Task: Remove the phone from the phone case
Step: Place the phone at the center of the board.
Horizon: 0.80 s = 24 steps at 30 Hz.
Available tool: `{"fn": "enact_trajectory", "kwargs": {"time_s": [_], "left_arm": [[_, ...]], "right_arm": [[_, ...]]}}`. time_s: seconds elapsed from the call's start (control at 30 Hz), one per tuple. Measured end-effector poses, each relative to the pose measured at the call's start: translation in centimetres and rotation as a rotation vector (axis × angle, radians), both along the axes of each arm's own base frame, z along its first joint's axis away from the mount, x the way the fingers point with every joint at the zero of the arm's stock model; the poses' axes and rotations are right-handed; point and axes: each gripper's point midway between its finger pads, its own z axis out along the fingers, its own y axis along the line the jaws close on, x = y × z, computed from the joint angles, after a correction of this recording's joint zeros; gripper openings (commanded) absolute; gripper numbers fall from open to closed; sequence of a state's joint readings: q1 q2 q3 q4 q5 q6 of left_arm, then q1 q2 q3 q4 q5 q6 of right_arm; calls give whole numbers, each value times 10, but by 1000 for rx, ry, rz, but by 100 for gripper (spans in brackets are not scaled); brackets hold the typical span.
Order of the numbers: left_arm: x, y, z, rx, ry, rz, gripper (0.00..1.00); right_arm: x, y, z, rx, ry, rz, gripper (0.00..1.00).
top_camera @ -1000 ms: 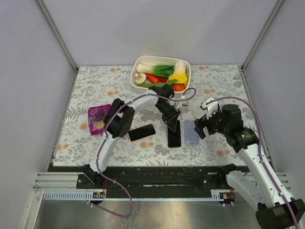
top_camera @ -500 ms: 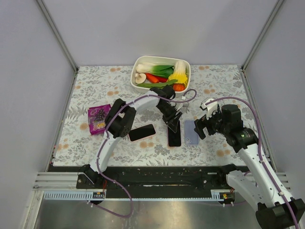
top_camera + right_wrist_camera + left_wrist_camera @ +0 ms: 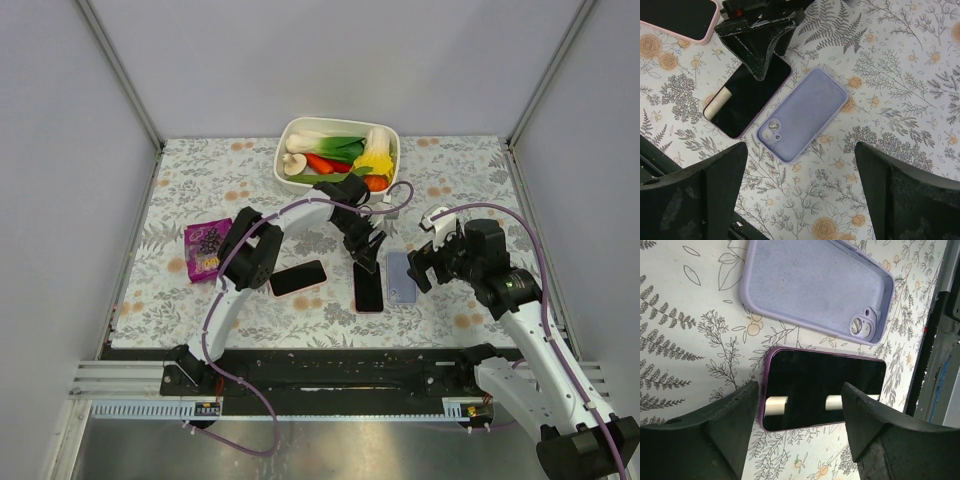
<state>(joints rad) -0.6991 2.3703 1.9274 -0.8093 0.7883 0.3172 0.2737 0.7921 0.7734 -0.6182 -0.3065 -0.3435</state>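
Observation:
The phone (image 3: 367, 287), black-screened with a purple rim, lies flat and bare on the floral table. Beside it on the right lies the empty lilac phone case (image 3: 401, 277), inside facing up. In the left wrist view the phone (image 3: 824, 388) lies below the case (image 3: 815, 285). My left gripper (image 3: 800, 407) hovers open over the phone's end, holding nothing. In the top view the left gripper (image 3: 366, 250) stands just behind the phone. My right gripper (image 3: 800, 150) is open and empty above the table, with the case (image 3: 805, 112) and phone (image 3: 747, 100) ahead of it.
A second phone in a pink case (image 3: 298, 277) lies left of the bare phone. A purple snack bag (image 3: 206, 248) sits further left. A white tub of vegetables (image 3: 290, 140) stands at the back. The left arm's cable loops near the tub.
My left gripper has opened, let go of the phone and drawn back a little. The phone now rests flat on the table. The right arm has not moved.

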Motion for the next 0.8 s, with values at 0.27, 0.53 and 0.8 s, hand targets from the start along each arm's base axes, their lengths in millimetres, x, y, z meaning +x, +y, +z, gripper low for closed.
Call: {"fn": "enact_trajectory", "kwargs": {"time_s": [0.27, 0.53, 0.8], "left_arm": [[8, 0, 0, -1, -62, 13, 77], [1, 33, 1, 83, -174, 56, 99], [-18, 97, 47, 163, -369, 127, 99]], "right_arm": [[-2, 0, -1, -1, 6, 0, 98], [-2, 0, 0, 1, 2, 0, 99], [-2, 0, 0, 8, 6, -6, 100]]}}
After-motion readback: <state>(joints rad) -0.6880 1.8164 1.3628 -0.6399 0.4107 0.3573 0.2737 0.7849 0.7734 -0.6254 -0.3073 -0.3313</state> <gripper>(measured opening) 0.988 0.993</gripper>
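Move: The dark phone, already out and lying flat, has its middle about 6 cm back of the left hand, hardly to either side and some 3 cm lower. At much the same height, the empty lilac case lies roughly 9 cm to this hand's right and 4 cm back, and the pink-edged phone about 19 cm to its left and 4 cm back. From the right hand the dark phone is about 14 cm left, 3 cm ahead and 14 cm below. Leaving the dark phone where it lies, the left hand first creeps about 1 cm forward, then sweeps quickly some 10 cm left towards the pink-edged phone, climbing about 5 cm late in the sweep and drawing back a little. Its fingers open from mostly to fully wide, and the wrist turns roughly 25 degrees so they point more steeply down. ##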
